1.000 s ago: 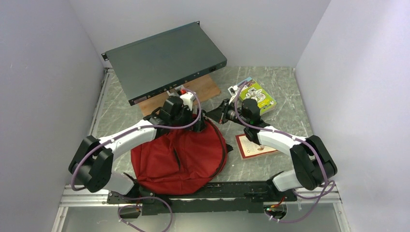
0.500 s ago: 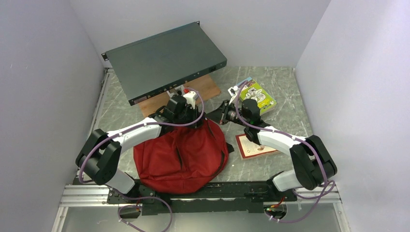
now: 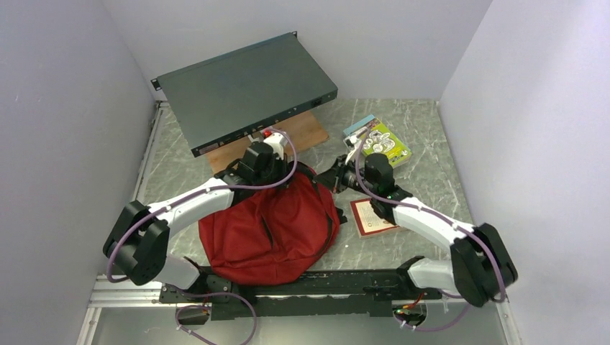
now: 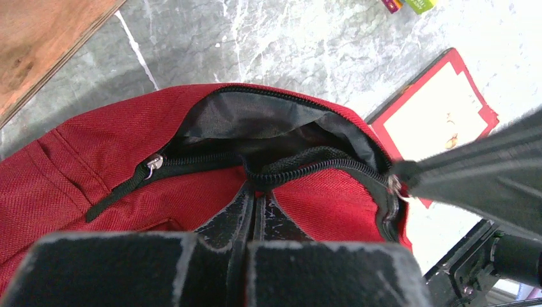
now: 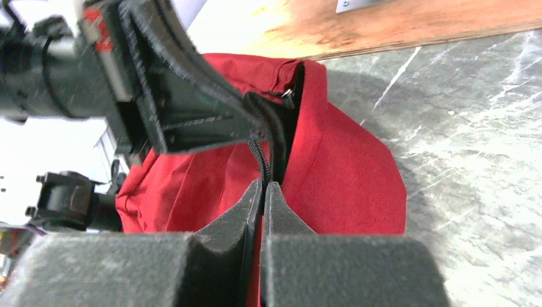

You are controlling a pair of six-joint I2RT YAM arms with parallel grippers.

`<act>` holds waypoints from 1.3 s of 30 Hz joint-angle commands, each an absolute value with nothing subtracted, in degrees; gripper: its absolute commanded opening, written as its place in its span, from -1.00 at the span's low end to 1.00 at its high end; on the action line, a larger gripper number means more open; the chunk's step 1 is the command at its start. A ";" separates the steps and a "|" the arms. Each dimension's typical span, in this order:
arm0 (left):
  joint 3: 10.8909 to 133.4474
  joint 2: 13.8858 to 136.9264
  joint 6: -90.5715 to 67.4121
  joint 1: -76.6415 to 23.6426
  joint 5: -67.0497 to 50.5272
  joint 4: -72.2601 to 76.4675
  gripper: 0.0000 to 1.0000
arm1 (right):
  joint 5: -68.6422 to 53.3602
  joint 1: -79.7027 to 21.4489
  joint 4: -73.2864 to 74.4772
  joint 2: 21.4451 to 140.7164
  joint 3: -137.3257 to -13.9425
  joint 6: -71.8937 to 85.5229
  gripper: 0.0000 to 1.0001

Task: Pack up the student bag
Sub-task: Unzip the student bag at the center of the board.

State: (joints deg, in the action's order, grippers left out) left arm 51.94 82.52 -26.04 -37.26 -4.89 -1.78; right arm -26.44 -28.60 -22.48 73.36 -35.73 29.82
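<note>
The student bag (image 3: 270, 230), dark red with black zippers, lies between my arms with its top pointing away from them. Its mouth (image 4: 268, 128) gapes and shows dark lining. My left gripper (image 3: 282, 178) (image 4: 258, 193) is shut on the near zipper edge of that mouth. My right gripper (image 3: 327, 178) (image 5: 263, 187) is shut on the zipper edge at the bag's right side. The two grippers face each other across the opening. A red-bordered book (image 3: 370, 218) (image 4: 441, 115) lies flat on the table just right of the bag.
A dark-grey rack unit (image 3: 244, 90) rests tilted at the back on a wooden board (image 3: 306, 133) (image 5: 409, 25). A green picture book (image 3: 381, 141) lies at the back right. Marble tabletop (image 3: 424, 165) shows around them, with white walls on three sides.
My left gripper has gone from wide open to shut on the bag's zipper edge. The right arm shifted slightly nearer, still shut on the bag, and the bag's top has bunched up.
</note>
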 commanded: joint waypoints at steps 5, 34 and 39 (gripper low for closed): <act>53.88 80.33 -30.86 -32.06 -1.37 -5.42 -1.00 | -26.19 -31.57 -25.09 60.96 -24.04 27.77 -1.00; 56.96 67.81 -29.18 -31.65 -10.25 -22.32 0.12 | -16.62 -49.15 -19.25 42.39 -14.09 29.34 -1.00; 54.09 65.23 -33.39 -34.88 -11.59 -22.67 0.55 | -19.11 -49.13 -19.77 44.01 -14.36 28.53 -1.00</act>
State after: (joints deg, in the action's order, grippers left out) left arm 55.61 67.07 -29.67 -32.21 -9.32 -22.79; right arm -16.43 -48.80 -15.73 43.77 -12.43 30.26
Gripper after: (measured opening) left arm 0.726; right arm 0.016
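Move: The right fingers already hold the zip pull. The zip's near end lies some 20 cm back, level sideways and 8 cm lower, at the bag's near right side. The red-bordered book is about 10 cm back and 16 cm right, the green book 9 cm forward and 18 cm right, both 14 cm lower. From the left hand, pinching the opening's edge, the pull is about 6 cm right, 4 cm back; the wooden board is 8 cm forward, 2 cm right, 11 cm lower. Keeping its grip on the zip pull, the right hand draws it about 15 cm back along the bag's right side, dipping some 5 cm on the way, then stays there. Against that pull the left hand keeps pinching the opening's edge and drags it 4 cm to the left, then spreads its fingers, lets go and backs off, rising about 5 cm. ##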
